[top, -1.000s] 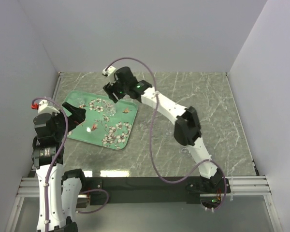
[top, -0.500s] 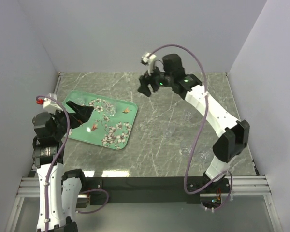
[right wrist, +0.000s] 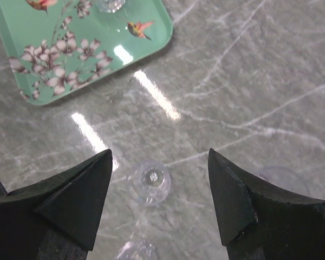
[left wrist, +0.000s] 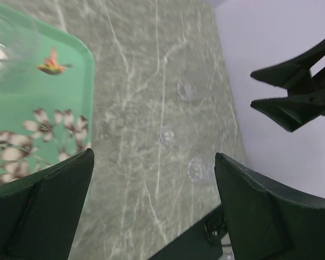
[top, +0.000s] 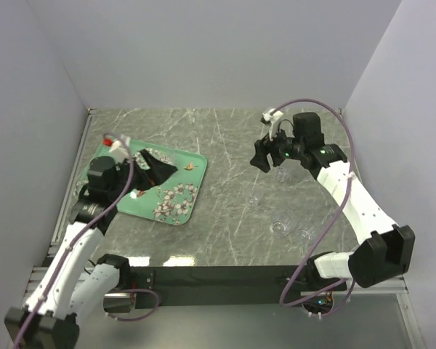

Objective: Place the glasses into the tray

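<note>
The mint-green tray with white blossoms lies at the left of the table. My left gripper hovers over its far right part, open with nothing between the fingers. Two clear glasses stand in the tray. Four more glasses stand on the marble to the right of it. My right gripper hangs open above the table's right half. In the right wrist view a glass sits on the marble below the gap between its open fingers, apart from both.
Other clear glasses stand near the front right of the grey marble table. One shows at the bottom edge of the right wrist view, another behind the right finger. White walls close in the sides and back.
The right arm has swung from above the tray's far edge to the right, over the glasses on the marble. The left gripper has moved to the right over the tray.
</note>
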You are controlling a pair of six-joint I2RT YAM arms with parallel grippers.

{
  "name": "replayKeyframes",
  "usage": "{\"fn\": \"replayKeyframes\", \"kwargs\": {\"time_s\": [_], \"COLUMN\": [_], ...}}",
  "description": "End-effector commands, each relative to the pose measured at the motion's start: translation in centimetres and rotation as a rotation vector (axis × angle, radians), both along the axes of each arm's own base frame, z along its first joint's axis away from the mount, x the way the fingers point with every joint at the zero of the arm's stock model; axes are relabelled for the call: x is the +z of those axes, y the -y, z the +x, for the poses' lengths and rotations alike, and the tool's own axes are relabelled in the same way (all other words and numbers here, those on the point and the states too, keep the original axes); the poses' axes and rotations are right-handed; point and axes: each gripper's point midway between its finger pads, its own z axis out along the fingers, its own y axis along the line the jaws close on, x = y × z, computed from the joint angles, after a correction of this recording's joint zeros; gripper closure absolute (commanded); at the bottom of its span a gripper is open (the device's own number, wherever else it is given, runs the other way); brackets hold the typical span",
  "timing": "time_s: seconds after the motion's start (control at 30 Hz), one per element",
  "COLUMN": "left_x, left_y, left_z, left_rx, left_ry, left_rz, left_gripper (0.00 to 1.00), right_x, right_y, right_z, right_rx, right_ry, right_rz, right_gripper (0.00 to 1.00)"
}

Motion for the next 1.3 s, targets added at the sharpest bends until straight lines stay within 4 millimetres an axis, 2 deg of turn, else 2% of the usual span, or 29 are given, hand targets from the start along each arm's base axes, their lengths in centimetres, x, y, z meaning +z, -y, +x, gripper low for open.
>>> {"fn": "replayKeyframes", "kwargs": {"time_s": [0.0,0.03,0.1,0.13,0.2,0.27,0.3,0.37,0.4,0.47,0.5,0.57,0.6,0.8,1.0,1.07,1.27], "left_x": [2.6,2.2,1.9,1.3,0.2,-0.1,-1.2,-1.5,-2.7,-3.2,-4.4,-4.9,-6.0,-8.8,-10.6,-11.7,-12.9], "left_y": [2.1,3.7,5.2,6.8,8.4,10.6,11.9,13.3,14.0,15.6,16.2,17.4,18.1,20.3,21.9,22.2,23.0], "left_z": [1.5,1.5,1.8,1.6,2.0,1.4,1.1,0.9,1.0,0.3,0.3,-0.3,-0.7,-1.4,-1.5,-1.7,-1.9], "left_rx": [-0.01,-0.052,-0.075,-0.116,-0.138,-0.19,-0.217,-0.244,-0.252,-0.292,-0.303,-0.33,-0.349,-0.4,-0.441,-0.451,-0.47], "left_ry": [0.073,0.053,0.048,0.027,0.001,-0.006,-0.029,-0.035,-0.063,-0.075,-0.099,-0.11,-0.131,-0.188,-0.22,-0.243,-0.269], "left_rz": [-0.018,-0.014,-0.003,0.007,0.029,0.041,0.061,0.076,0.103,0.124,0.147,0.177,0.2,0.249,0.302,0.329,0.374], "left_gripper": [0.0,0.0,0.01,0.01,0.01,0.01,0.01,0.01,0.01,0.01,0.01,0.01,0.01,0.01,0.01,0.01,0.01], "right_x": [1.2,0.7,0.6,0.3,0.3,-0.4,-0.4,-1.1,-1.1,-1.7,-1.8,-2.1,-2.3,-2.8,-3.2,-3.3,-3.6], "right_y": [1.5,2.3,3.1,3.5,4.3,4.9,5.1,5.5,5.9,6.5,6.7,7.0,7.2,7.6,8.2,8.3,8.5], "right_z": [-0.2,-0.1,-0.2,-0.3,-0.2,-0.2,-0.3,-0.5,-0.6,-0.7,-0.7,-0.9,-1.0,-1.2,-1.3,-1.4,-1.4], "right_rx": [-0.034,-0.059,-0.084,-0.1,-0.128,-0.151,-0.161,-0.175,-0.189,-0.211,-0.218,-0.23,-0.237,-0.253,-0.276,-0.282,-0.287], "right_ry": [0.054,0.045,0.047,0.038,0.04,0.028,0.028,0.009,0.01,-0.002,-0.004,-0.01,-0.014,-0.034,-0.048,-0.053,-0.063], "right_rz": [0.028,0.025,0.026,0.032,0.041,0.043,0.051,0.057,0.058,0.062,0.065,0.068,0.072,0.092,0.101,0.107,0.115], "right_gripper": [0.22,0.22,0.22,0.22,0.21,0.21,0.21,0.22,0.21,0.22,0.22,0.21,0.22,0.22,0.22,0.22,0.22]}}
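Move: For the left hand, the middle glass stands some 27 cm to its right, about 2 cm farther out and 19 cm below. Two more glasses stand beyond that one: one about 10 cm nearer the base and 8 cm right of it, another about 9 cm farther out and 10 cm right of it. The latter lies roughly 4 cm ahead of the right hand, 11 cm to its right and 17 cm below, while the middle glass is about 5 cm back of that hand and 1 cm right. Heading for the middle glass, the empty left hand sweeps about 22 cm right from over the tray and sinks some 14 cm, slowing late, its wide-open fingers swinging clockwise and tipping further down. The right hand clears aside to the right by 8 or 9 cm, sinking about half that and turning some 15 degrees clockwise, open, towards the outermost glass. ##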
